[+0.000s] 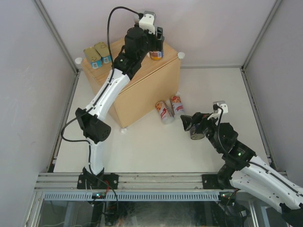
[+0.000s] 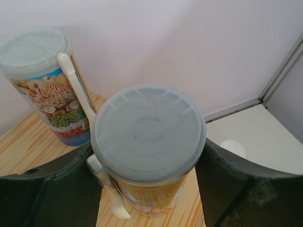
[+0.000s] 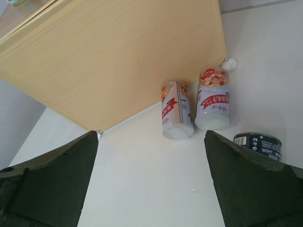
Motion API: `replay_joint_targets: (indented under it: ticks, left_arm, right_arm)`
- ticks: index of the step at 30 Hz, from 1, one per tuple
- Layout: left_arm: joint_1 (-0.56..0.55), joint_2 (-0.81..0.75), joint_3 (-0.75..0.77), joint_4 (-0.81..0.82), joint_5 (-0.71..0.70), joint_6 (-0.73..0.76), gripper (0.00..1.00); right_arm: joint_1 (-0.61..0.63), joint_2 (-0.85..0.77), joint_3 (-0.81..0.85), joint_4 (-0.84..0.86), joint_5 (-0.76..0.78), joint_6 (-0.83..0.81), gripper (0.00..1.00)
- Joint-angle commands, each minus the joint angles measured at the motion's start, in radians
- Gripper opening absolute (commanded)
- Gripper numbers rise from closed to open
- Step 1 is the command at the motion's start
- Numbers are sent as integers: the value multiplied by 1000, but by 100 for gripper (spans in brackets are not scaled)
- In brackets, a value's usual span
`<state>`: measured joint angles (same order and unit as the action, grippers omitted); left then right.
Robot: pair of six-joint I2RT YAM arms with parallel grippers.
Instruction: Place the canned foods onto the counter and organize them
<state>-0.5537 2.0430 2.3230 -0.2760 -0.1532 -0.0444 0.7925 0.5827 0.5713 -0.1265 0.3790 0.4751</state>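
An orange-labelled can (image 2: 149, 189) with a grey lid stands on the light-wood counter (image 1: 142, 90) near its far right corner. My left gripper (image 2: 147, 151) is shut on it, one finger against each side. A blue-bottomed can (image 2: 47, 90) stands upright just behind it, and two flat gold-topped tins (image 1: 98, 54) lie at the counter's far left corner. On the white table two red-white cans (image 3: 176, 109) (image 3: 213, 99) lie side by side in front of the counter. A short dark can (image 3: 258, 144) lies on its side to their right. My right gripper (image 3: 150, 142) hovers open near them, holding nothing.
White round knobs mark the counter's corners (image 1: 181, 55) (image 1: 78, 60) (image 1: 124, 131). Grey walls and a metal frame enclose the table on the left, right and back. The left arm (image 1: 109, 90) stretches over the counter's left half.
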Motion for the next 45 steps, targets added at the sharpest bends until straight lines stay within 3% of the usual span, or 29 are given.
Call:
replay_joint_targets:
  ticks: [1, 18, 22, 27, 31, 37, 45]
  left_arm:
    - [11, -29, 130, 222, 15, -17, 0]
    - [23, 62, 175, 243, 0, -20, 0]
    - [25, 67, 173, 228, 0, -18, 24]
    - [23, 59, 145, 214, -9, -13, 65]
    - [24, 48, 116, 226, -15, -9, 84]
    - [23, 42, 110, 221, -25, -10, 96]
    - [23, 26, 87, 225, -25, -15, 100]
  right_arm:
    - [-1, 6, 42, 49, -24, -17, 94]
    - [-7, 10, 33, 74, -58, -19, 94]
    - [-9, 14, 33, 71, -55, -20, 94]
    - [-10, 32, 33, 80, -59, -15, 94]
    - [-11, 37, 32, 79, -56, -15, 94]
    - [-14, 42, 32, 83, -57, -12, 94]
    - [-16, 36, 26, 81, -54, -9, 94]
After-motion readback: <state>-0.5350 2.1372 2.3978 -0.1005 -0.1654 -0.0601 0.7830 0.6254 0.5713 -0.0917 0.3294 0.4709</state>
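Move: The left hand holds the orange can over its place on the wooden counter, a spot about 3 cm ahead and roughly 6 cm below the fingers. The blue-lidded vegetable can stands some 9 cm ahead and 7 cm to the left, the nearer flat tin about 3 cm ahead and 24 cm left, and the counter's right corner cap 3 cm ahead and 10 cm right. From the right hand the spot is roughly 32 cm ahead, 12 cm left and 10 cm higher. Keeping its grip on the orange can, the left hand lifts about 1 cm, carries the can some 3 cm forward over the counter towards the vegetable can, comes down again by about as much and holds still there. Then its fingers open wide from around the can and let go, and the hand rises about 2.5 cm with the wrist tipping the fingertips up roughly 5 degrees, the open fingers staying either side of the can's top. ##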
